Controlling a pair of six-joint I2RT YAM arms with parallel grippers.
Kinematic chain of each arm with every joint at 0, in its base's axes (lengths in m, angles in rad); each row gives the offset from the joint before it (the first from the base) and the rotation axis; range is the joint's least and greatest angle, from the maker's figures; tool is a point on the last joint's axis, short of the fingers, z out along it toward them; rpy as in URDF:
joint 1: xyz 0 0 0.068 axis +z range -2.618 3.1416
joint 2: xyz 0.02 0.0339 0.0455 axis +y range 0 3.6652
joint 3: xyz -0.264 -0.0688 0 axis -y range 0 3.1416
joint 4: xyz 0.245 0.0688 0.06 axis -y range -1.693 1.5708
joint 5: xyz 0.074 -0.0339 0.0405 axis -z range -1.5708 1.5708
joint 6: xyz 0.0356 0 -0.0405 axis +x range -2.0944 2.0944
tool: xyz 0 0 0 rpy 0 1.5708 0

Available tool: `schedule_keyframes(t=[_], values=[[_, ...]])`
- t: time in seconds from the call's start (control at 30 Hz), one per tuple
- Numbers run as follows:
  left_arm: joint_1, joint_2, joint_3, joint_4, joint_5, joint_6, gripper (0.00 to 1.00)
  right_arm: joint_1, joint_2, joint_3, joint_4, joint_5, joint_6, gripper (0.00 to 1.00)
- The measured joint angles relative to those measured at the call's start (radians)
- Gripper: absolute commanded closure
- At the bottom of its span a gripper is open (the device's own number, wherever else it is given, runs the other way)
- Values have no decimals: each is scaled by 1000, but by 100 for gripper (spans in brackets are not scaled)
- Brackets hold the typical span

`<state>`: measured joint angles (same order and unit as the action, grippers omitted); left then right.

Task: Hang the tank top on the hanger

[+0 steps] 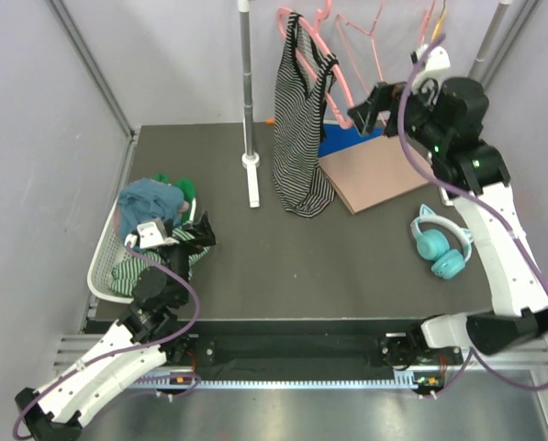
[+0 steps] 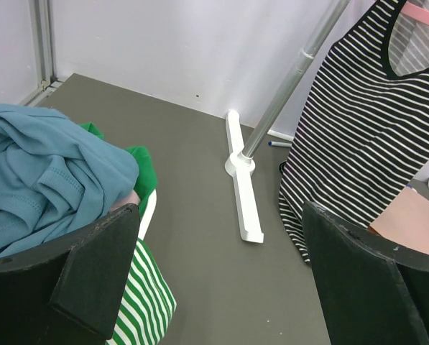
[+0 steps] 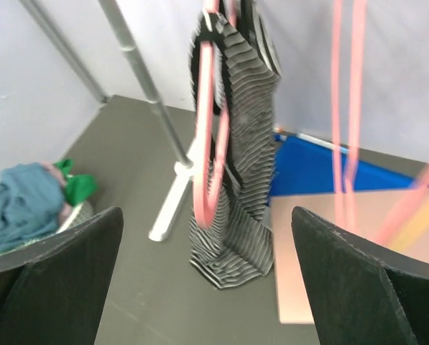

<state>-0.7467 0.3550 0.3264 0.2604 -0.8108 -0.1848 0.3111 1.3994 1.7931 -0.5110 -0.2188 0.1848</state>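
The black-and-white striped tank top (image 1: 299,138) hangs on the thick pink hanger (image 1: 321,57) from the rail at the back, its hem bunched on the table. My right gripper (image 1: 367,110) is open just right of the hanger, apart from it. In the right wrist view the tank top (image 3: 243,151) and hanger (image 3: 207,144) hang ahead between the wide jaws of that gripper (image 3: 207,287). My left gripper (image 1: 193,237) is open and empty low by the basket. Its wrist view has the tank top (image 2: 365,136) at the right and the clothes in the basket at the left.
A white basket (image 1: 101,266) at the left holds a teal-blue cloth (image 1: 150,197) and a green-and-white striped garment (image 2: 139,302). The rack pole (image 1: 247,83) stands on a white foot (image 1: 253,184). A pinkish board (image 1: 374,175), teal headphones (image 1: 439,243) and thin pink wire hangers (image 1: 365,37) are at the right.
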Motion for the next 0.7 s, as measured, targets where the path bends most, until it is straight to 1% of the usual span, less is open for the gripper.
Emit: schedule_keyframes(t=[0.03, 0.17, 0.27, 0.37, 0.53, 0.7], values=[[0, 0, 0, 0, 1, 0, 1, 1, -42, -49, 11, 21, -3, 0], [0, 0, 0, 0, 9, 1, 1, 6, -275, -348, 113, 98, -13, 0], [0, 2, 0, 1, 23, 3, 1, 8, -448, -565, 195, 130, -18, 0], [0, 11, 0, 2, 45, 7, 1, 9, -578, -738, 251, 151, -19, 0], [0, 45, 0, 2, 73, 16, 1, 10, -722, -983, 317, 182, -29, 0], [0, 89, 0, 2, 90, 20, 1, 10, -801, -1150, 349, 235, -33, 0]])
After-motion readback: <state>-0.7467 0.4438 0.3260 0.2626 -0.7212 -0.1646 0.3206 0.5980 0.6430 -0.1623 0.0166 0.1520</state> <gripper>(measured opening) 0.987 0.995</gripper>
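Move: My open right hand has already let go of the hanger, whose near end is about 10 cm ahead, 6 cm to the left and 4 cm below. The tank top on it hangs some 18 cm ahead, 9 cm left and 16 cm lower. Down on the table, roughly 45 cm below, the tan board lies about 19 cm ahead and 8 cm right. From my left hand the tank top is about 32 cm ahead, 18 cm right and slightly higher. I pull my empty right hand clear of the hanging tank top, first back and to the right while sinking, then almost straight down: about 19 cm lower and 11 cm back in all, some 8 cm right, turning about 15 degrees clockwise with fingers still wide open. My left hand, also open, eases some 3 cm right and down. ##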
